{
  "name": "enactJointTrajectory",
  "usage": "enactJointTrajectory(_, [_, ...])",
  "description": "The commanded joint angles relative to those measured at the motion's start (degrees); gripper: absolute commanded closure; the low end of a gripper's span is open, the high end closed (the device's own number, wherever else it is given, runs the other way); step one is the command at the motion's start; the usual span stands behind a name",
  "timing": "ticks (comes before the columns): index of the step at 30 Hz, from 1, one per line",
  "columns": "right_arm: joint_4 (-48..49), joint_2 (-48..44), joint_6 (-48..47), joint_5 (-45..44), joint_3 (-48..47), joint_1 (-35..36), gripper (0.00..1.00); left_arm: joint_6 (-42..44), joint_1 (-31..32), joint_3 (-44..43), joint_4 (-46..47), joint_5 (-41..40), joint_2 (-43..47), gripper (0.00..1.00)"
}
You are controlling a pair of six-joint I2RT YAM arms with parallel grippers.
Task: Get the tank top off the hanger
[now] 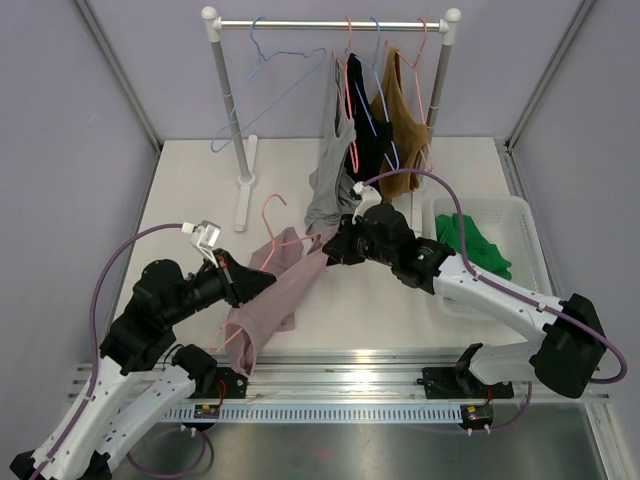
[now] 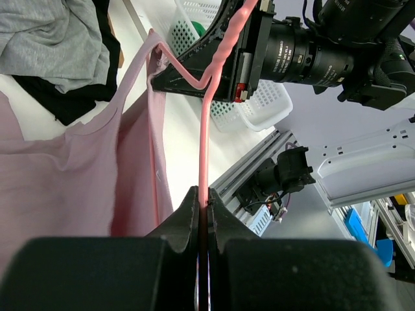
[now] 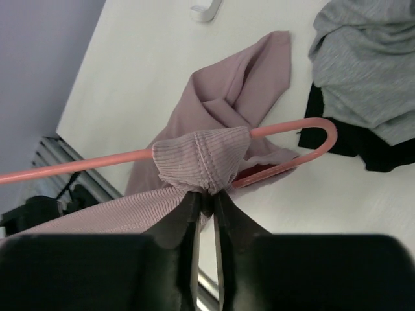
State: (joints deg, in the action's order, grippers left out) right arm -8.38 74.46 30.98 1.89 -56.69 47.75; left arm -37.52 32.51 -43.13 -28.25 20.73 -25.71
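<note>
A pale pink tank top (image 1: 268,305) hangs on a pink wire hanger (image 1: 272,207) low over the table, between the two arms. My left gripper (image 1: 262,283) is shut on the hanger's wire (image 2: 204,129), which runs up from between the jaws (image 2: 204,201). The pink cloth (image 2: 58,175) drapes to the left of that wire. My right gripper (image 1: 325,245) is shut on a shoulder strap (image 3: 201,159) of the tank top, bunched over the hanger's arm (image 3: 84,165) right at the fingertips (image 3: 206,197). The hanger's bent end (image 3: 324,136) lies beyond the strap.
A white rail (image 1: 330,22) at the back holds blue and pink hangers with a grey top (image 1: 328,190), a black one (image 1: 362,140) and a brown one (image 1: 402,125). A white basket (image 1: 520,215) with green cloth (image 1: 470,240) stands at the right.
</note>
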Motion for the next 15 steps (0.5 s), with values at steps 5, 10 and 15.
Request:
enactJointTrajectory(5, [-0.9, -0.2, -3.6, -11.4, -2.9, 0.4, 1.0, 3.1, 0.2, -3.9, -1.5, -1.3, -0.8, 1.0])
enactJointTrajectory(10, [-12.8, 0.0, -4.9, -24.6, -6.1, -3.4, 1.0, 8.5, 0.2, -6.4, -7.9, 2.8, -2.3, 1.0])
enactJointTrajectory(15, [-16.8, -1.0, -3.5, -26.1, -5.3, -7.7, 1.0, 9.4, 0.2, -8.6, -7.3, 8.7, 0.7, 1.0])
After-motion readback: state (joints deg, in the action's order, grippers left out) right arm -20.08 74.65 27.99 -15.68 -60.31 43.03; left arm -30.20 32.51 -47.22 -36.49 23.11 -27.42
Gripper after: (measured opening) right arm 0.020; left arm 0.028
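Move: The pink tank top's strap is right at the right gripper's nearly shut fingertips, with the hanger's right tip sticking out about 3 cm ahead of it and 2 cm to its right. The grey tank top's lower part lies roughly 13 cm straight ahead of the right hand and 15 cm lower. From the left hand, which already holds the hanger, the strap is about 8 cm ahead, 11 cm right and 7 cm lower. Finish shutting the right gripper on the pink strap, then draw it away from the left hand, about 8 cm to the right and 5 cm forward, towards the grey tank top, turning the wrist some 20 degrees clockwise. Keep the left gripper shut on the hanger and nearly in place, just sinking about 1 cm and tilting slightly. ##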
